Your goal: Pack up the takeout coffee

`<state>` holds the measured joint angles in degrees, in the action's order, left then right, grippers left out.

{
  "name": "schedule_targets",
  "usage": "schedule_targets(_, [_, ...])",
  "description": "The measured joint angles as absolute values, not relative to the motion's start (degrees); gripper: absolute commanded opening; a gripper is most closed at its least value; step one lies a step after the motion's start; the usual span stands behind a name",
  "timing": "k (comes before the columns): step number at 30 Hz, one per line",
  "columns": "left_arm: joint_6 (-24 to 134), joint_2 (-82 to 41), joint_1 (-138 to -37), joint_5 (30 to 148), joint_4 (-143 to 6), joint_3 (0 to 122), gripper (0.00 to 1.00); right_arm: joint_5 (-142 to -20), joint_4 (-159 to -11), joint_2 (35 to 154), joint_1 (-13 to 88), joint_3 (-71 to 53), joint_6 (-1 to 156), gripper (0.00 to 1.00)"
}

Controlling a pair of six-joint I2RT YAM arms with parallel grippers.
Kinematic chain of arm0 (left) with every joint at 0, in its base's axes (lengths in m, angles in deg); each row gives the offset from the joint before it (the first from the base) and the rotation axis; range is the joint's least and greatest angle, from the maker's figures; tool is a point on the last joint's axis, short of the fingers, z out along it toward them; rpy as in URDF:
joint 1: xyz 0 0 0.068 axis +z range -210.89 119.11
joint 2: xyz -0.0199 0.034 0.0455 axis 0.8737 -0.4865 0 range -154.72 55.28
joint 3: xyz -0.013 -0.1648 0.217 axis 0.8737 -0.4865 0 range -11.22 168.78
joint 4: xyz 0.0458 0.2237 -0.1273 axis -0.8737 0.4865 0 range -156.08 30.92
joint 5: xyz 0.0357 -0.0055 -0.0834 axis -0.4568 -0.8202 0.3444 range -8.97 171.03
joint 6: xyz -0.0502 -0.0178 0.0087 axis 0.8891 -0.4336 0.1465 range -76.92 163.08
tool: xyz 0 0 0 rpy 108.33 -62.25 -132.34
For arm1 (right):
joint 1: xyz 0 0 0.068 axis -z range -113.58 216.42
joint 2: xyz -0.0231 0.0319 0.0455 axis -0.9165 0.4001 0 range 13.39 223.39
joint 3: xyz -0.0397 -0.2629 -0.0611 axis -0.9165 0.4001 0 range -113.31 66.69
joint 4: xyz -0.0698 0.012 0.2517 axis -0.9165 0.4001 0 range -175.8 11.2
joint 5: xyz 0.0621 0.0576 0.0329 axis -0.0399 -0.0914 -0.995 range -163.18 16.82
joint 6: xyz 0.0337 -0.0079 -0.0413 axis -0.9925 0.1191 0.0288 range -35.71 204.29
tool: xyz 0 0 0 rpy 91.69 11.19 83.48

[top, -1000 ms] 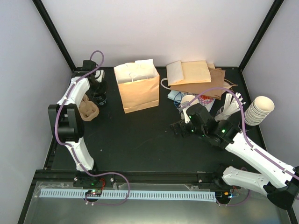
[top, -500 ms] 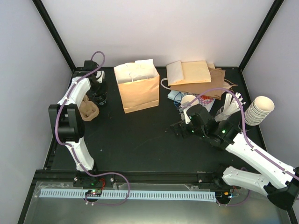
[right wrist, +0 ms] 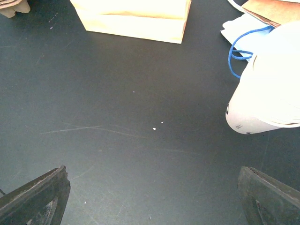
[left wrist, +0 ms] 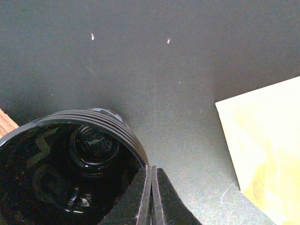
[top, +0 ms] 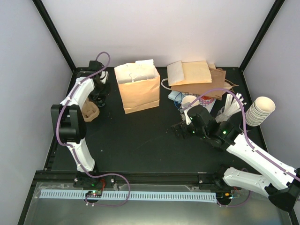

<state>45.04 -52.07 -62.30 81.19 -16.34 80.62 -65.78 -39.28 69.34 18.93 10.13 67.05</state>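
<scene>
My left gripper [top: 99, 93] reaches down at the back left, left of the standing brown paper bag [top: 138, 91]. In the left wrist view its jaws [left wrist: 151, 169] are pressed together on the rim of the top black lid [left wrist: 89, 154] of a stack, one finger inside the rim and one outside. The bag's side [left wrist: 267, 140] shows at the right. My right gripper [top: 180, 129] hovers open over the bare mat [right wrist: 152, 197], with a lidless cream cup [top: 189, 101] [right wrist: 267, 89] just to its right. The takeout coffee, as a lidded cup, is out of view.
A brown pulp cup tray [top: 89, 111] lies beside the lids. Flat brown bags [top: 197, 75] are piled at the back right. A stack of cream cups [top: 260, 110] and white utensils [top: 229, 105] sit at the right edge. A blue-stringed white item [right wrist: 239, 47] lies by the cup.
My left gripper has closed onto the lid's rim and its wrist has shifted slightly toward the bag. The right gripper held still, open.
</scene>
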Motion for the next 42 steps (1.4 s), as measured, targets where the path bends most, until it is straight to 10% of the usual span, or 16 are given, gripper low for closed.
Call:
schedule_targets(18, [44.95, -49.75, -63.15, 77.39, -15.95, 80.62, 0.03, -65.78, -39.30, 69.79, 18.93, 10.20, 67.07, 1.00])
schedule_targets(26, [44.60, -49.33, -63.17, 77.15, -15.79, 80.70, 0.35, -65.78, -39.30, 70.06, 18.93, 10.20, 67.07, 1.00])
schedule_targets(42, [44.62, -52.96, -63.17, 77.15, -14.46, 82.84, 0.32, -65.83, -39.32, 70.06, 18.93, 10.20, 67.10, 1.00])
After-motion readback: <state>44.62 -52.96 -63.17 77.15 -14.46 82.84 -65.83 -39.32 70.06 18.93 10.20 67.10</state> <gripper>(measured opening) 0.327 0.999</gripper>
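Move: Just left of the left hand's shut fingers is the black cup, its middle about 4 cm to the left, level fore-and-aft and some 5 cm lower, with the rim right at the fingertips. The open paper bag stands roughly 19 cm to the hand's right, level with it; the cup tray lies about 11 cm left, 3 cm back and 9 cm lower. From the right hand the black cup is some 23 cm ahead, 42 cm left and 14 cm down. Rising about 2 cm with its fingers still shut on the black cup's near-right rim, the left hand tilts a few degrees, then spreads the fingers about a third open. It sinks again by some 1.5 cm, ending with the rim wall between them, one finger inside the cup and the other outside. ##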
